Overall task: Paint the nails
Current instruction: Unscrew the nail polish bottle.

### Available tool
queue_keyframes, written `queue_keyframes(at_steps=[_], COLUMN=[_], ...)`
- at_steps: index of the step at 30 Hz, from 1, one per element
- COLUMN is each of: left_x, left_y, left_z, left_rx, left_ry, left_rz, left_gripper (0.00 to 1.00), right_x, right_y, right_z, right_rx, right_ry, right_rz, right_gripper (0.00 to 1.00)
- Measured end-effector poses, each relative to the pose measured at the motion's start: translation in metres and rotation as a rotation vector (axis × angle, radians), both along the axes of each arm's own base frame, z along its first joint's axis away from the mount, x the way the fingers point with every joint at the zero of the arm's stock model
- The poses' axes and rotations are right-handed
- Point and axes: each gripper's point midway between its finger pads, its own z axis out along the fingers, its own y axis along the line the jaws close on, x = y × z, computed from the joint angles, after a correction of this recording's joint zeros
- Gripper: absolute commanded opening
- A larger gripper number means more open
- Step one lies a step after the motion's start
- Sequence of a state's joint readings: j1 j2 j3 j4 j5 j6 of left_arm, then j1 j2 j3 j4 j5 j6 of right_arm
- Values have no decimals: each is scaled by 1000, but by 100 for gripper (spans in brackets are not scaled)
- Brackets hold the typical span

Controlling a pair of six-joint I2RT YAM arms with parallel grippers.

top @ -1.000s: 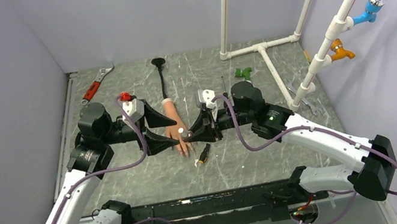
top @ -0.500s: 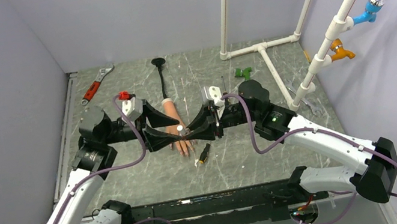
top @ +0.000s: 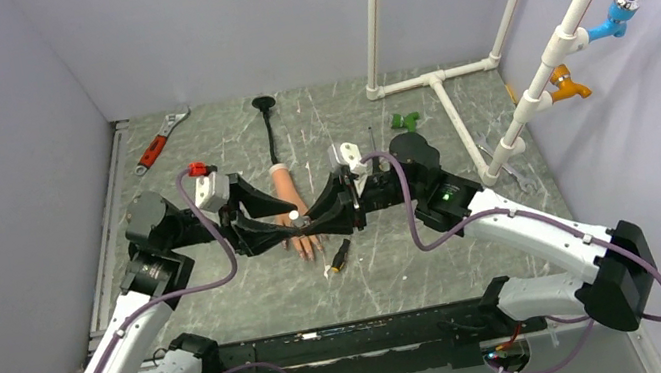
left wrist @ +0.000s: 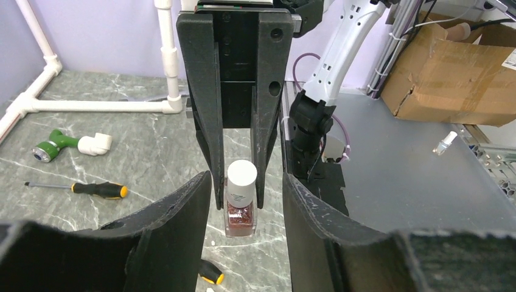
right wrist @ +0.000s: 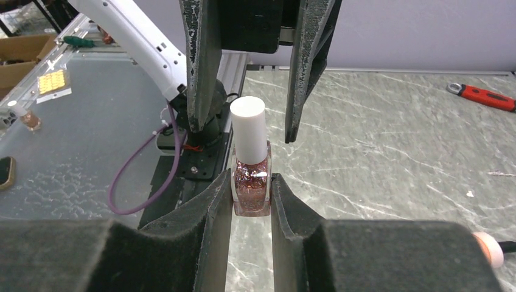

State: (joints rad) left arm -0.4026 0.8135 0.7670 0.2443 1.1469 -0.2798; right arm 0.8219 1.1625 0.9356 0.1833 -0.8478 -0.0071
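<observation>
My right gripper [right wrist: 251, 185] is shut on the glass base of a small polish bottle [right wrist: 251, 182] with red glitter polish and a white cap [right wrist: 247, 121], held upright above the table. My left gripper [left wrist: 243, 182] is open, facing it, its fingers [right wrist: 198, 67] on either side of the cap without touching. In the top view the two grippers meet at the bottle [top: 294, 217] above the peach mannequin hand [top: 283, 186], which lies flat with its black stalk [top: 271, 131] pointing away. The nails are too small to make out and are partly hidden by the grippers.
A yellow-and-black screwdriver [top: 339, 256] lies just right of the mannequin hand. A red wrench [top: 156, 147] lies at the back left. A green fitting [top: 406, 120] and a white PVC pipe frame [top: 437, 88] stand at the back right.
My left gripper has partly closed, so its open fingers now bracket the bottle's cap. My right gripper has kept hold of the bottle and shifted slightly left.
</observation>
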Motion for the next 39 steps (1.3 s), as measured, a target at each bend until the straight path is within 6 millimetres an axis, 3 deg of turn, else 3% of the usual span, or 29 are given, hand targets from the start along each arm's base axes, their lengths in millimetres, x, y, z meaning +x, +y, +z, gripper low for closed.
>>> queue_keyframes(at_steps=[7, 12, 24, 33, 39], left_x=[-1, 1, -4, 2, 17], left_y=[0, 0, 4, 7, 7], left_z=[5, 2, 6, 10, 10], left_rx=[-20, -25, -55, -78, -92], left_ry=[-13, 2, -4, 2, 53], left_rz=[3, 14, 43, 122, 235], left_gripper=[51, 43, 0, 0, 0], right_x=[-2, 0, -5, 0, 12], right_y=[3, 6, 9, 13, 15], right_z=[2, 2, 10, 14, 15], right_rx=[2, 0, 26, 33, 22], right_ry=[23, 35, 53, 59, 67], right_rz=[24, 29, 56, 35, -28], right_gripper=[0, 0, 0, 0, 0])
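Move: The left hand, fingers pointing right, straddles the white cap of the nail polish bottle: the cap's middle is level with it fore and aft, at about its height, and only 1 cm to its right. Below the left hand, roughly 27 cm down, the mannequin hand lies about 7 cm ahead and 2 cm left, and the black-and-yellow screwdriver about 1 cm ahead and 10 cm right. The right hand holds the glass body, with the cap about 3 cm straight above it. The left hand stays nearly in place while its half-open fingers close and pinch the bottle's cap from both sides, as the right hand, keeping its grip on the glass body, brings the bottle about 1.5 cm left and as much up, into them. With the cap gripped, the left hand eases up and a little left, then forward about 1.5 cm with a roughly 10-degree counter-clockwise turn, the right hand going forward with it. ##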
